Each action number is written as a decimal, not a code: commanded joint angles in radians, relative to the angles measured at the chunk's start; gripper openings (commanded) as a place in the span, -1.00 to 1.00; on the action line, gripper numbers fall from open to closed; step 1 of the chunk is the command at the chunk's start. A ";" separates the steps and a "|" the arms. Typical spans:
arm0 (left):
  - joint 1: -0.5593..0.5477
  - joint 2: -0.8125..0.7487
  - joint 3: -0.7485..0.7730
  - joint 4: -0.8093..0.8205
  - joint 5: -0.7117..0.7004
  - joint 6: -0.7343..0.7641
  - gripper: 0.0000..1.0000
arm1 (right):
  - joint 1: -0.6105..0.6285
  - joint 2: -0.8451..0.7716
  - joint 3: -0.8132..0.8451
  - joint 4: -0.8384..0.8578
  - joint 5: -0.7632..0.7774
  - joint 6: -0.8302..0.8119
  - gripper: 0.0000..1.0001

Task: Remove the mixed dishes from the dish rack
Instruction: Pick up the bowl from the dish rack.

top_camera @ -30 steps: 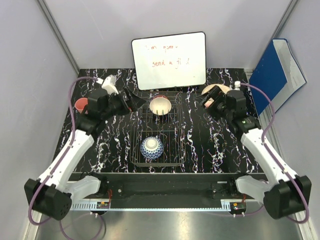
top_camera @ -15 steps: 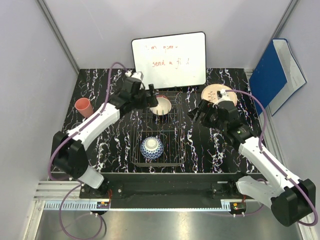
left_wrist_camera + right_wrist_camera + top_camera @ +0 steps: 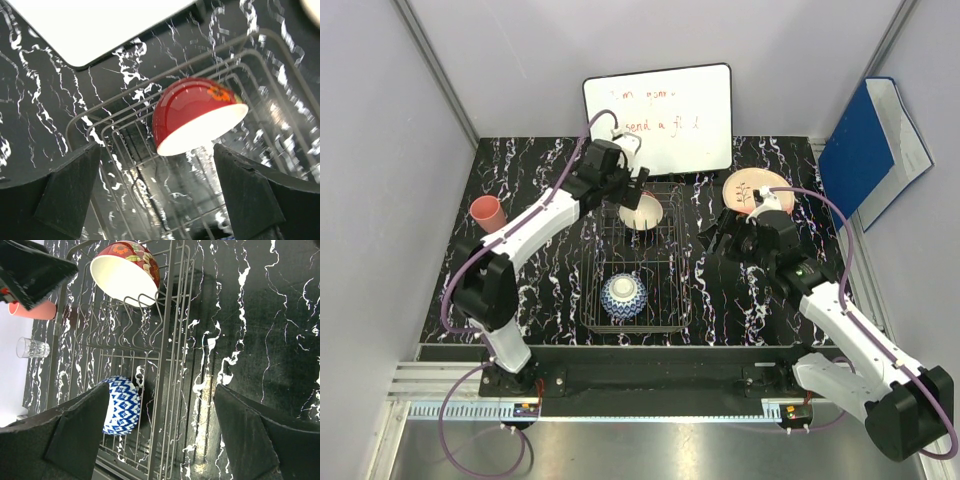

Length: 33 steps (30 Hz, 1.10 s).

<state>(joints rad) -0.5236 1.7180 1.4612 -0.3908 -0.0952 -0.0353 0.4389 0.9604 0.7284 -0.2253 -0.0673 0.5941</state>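
The dish rack [image 3: 685, 270] lies mid-table on the black marbled top. At its far end a cream bowl with a red flowered outside [image 3: 641, 211] leans on the wires. A blue-and-white bowl [image 3: 622, 295] lies upside down at the near end. My left gripper [image 3: 638, 190] hangs open just above and behind the cream bowl [image 3: 195, 115], nothing between its fingers [image 3: 65, 195]. My right gripper [image 3: 715, 235] is open over the tabletop beside the rack's right side [image 3: 170, 340]. The pink cup [image 3: 487, 212] and plate [image 3: 755, 188] rest on the table.
A whiteboard [image 3: 658, 120] stands against the back wall just behind the rack. A blue folder [image 3: 870, 150] leans at the far right. A small clear glass [image 3: 32, 347] stands near the cup [image 3: 32, 310], left of the rack. Grey walls close in on both sides.
My left arm swung from beside the pink cup to the rack's far end, over the cream bowl. My right gripper drew away from the plate toward the rack's right side.
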 commanded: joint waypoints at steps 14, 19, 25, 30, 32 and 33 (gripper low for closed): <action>-0.007 0.077 -0.036 0.144 0.089 0.371 0.75 | 0.009 0.034 0.002 0.046 0.011 -0.027 0.85; -0.024 0.124 -0.036 0.174 0.089 0.364 0.48 | 0.009 0.043 -0.001 0.041 0.021 -0.031 0.85; -0.032 0.167 -0.038 0.199 0.103 0.362 0.13 | 0.009 0.061 -0.009 0.049 0.020 -0.022 0.85; -0.032 0.189 -0.032 0.217 0.068 0.359 -0.38 | 0.009 0.063 -0.012 0.055 0.024 -0.023 0.85; -0.032 0.192 -0.025 0.217 0.034 0.359 -0.57 | 0.009 0.057 -0.011 0.050 0.027 -0.028 0.85; -0.032 0.190 -0.027 0.217 0.028 0.360 -0.68 | 0.009 0.057 -0.011 0.050 0.030 -0.028 0.85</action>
<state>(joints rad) -0.5449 1.8881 1.4113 -0.2268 -0.0433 0.3256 0.4397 1.0233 0.7170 -0.2077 -0.0628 0.5804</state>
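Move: The red-and-white bowl stands on its side in the rack, its middle about 5 cm to the left hand's right, 2 cm ahead and 8 cm below. Some 18 cm nearer the robot than that bowl and 3 cm to its left sits the blue patterned bowl; the plate lies about 24 cm to the red bowl's right and 4 cm farther out. From the right hand the red bowl is roughly 10 cm ahead and 14 cm to the left, 8 cm lower. The left hand sinks about 7 cm towards the red bowl's left rim, easing roughly 2 cm forward and, in the later part, 2 cm right, while the wrist turns some 20 degrees clockwise and rolls its left side up, mostly early on. Its wide-open fingers narrow to about a third, mainly in the second half, coming around the left rim and touching it by the end, while the right hand, open and empty, just settles 2 cm lower. ##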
